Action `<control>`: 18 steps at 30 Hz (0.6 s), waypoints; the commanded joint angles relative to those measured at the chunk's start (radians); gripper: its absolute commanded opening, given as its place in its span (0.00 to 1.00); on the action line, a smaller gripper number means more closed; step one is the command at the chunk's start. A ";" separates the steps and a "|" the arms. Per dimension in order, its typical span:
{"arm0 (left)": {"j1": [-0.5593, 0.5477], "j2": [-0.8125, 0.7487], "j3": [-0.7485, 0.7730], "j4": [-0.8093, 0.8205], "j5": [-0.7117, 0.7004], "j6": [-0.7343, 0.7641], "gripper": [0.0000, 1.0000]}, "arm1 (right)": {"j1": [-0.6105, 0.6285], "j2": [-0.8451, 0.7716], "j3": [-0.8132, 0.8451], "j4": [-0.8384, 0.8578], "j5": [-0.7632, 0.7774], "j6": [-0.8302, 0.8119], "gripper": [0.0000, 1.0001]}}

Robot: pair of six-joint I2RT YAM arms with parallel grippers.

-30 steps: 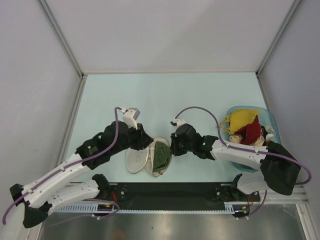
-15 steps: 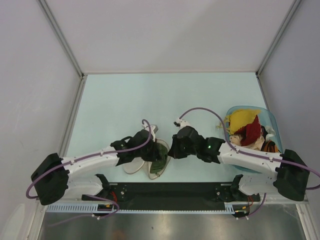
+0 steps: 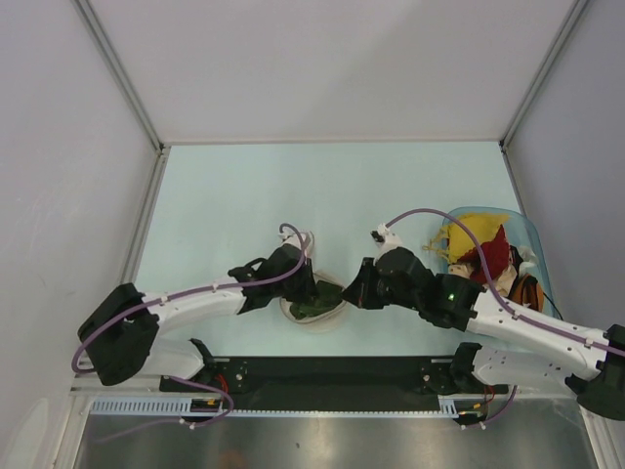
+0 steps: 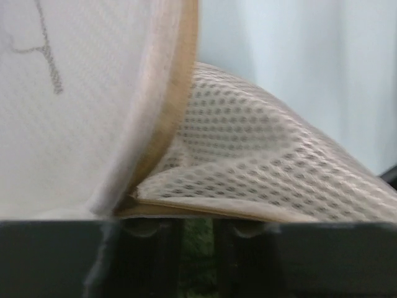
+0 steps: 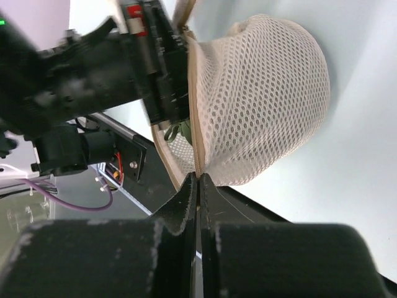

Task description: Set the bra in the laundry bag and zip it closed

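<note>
The cream mesh laundry bag [image 3: 314, 315] lies between the arms, its halves spread open. The dark olive bra [image 3: 320, 304] shows inside it; a green strap [image 5: 176, 131] hangs in the opening. My right gripper [image 3: 352, 296] is shut on the bag's rim [image 5: 193, 112], with the mesh dome [image 5: 260, 93] beyond it. My left gripper [image 3: 304, 290] is at the bag's left side, over the open half [image 4: 93, 112]. Its fingers [image 4: 142, 254] stand a narrow gap apart with green fabric [image 4: 197, 248] in the gap; whether it is pinched is unclear.
A translucent blue tub [image 3: 528, 235] at the right holds yellow [image 3: 469, 233] and red [image 3: 493, 256] garments. The black base rail [image 3: 342, 376] runs along the near edge. Metal frame posts border the pale table [image 3: 293, 186].
The bag has turned, its halves still spread and the bra uncovered. My left arm dropped low and reached in to the bag. My right gripper rose, still pinching the rim.
</note>
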 commanded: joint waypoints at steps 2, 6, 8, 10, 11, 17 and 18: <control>-0.022 -0.163 0.054 -0.052 0.068 0.066 0.41 | -0.009 0.009 -0.003 0.004 0.015 -0.022 0.00; -0.025 -0.306 0.060 -0.165 0.046 0.080 0.58 | -0.006 0.032 0.002 -0.004 0.021 -0.043 0.00; -0.025 -0.383 0.069 -0.254 -0.019 0.084 0.61 | -0.004 0.028 0.000 -0.002 0.023 -0.046 0.00; -0.023 -0.427 0.068 -0.338 -0.053 0.080 0.61 | -0.003 0.018 -0.001 -0.002 0.020 -0.046 0.00; -0.023 -0.455 0.062 -0.360 -0.070 0.075 0.61 | -0.003 0.017 0.000 -0.002 0.018 -0.048 0.00; -0.022 -0.449 -0.020 -0.399 -0.082 -0.030 0.64 | 0.005 -0.009 0.000 -0.002 0.021 -0.050 0.00; -0.020 -0.449 -0.030 -0.399 -0.092 -0.075 0.65 | 0.007 -0.009 0.002 -0.004 0.021 -0.051 0.00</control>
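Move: Down in the raised mouth of the laundry bag, the left fingertips are at the bra, its middle only about 1 cm back, 1 cm right and 1 cm below. The bag's lid stands roughly 8 cm ahead and 2 cm left of the left hand; the rim pinched by the right fingers is some 7 cm right, 3 cm back and 11 cm higher. From the right hand, the bra lies around 6 cm left, 2 cm ahead and 12 cm below. Rising out of the bag mouth by about 10 cm, the left hand comes free of the bra while its fingers spread from nearly shut to over half open; it draws back some 3 cm, then swings about 4 cm left, its fingertips tilting up around 10 degrees. The right hand keeps its pinch on the rim, holding the bag up and sinking only a centimetre or so. ##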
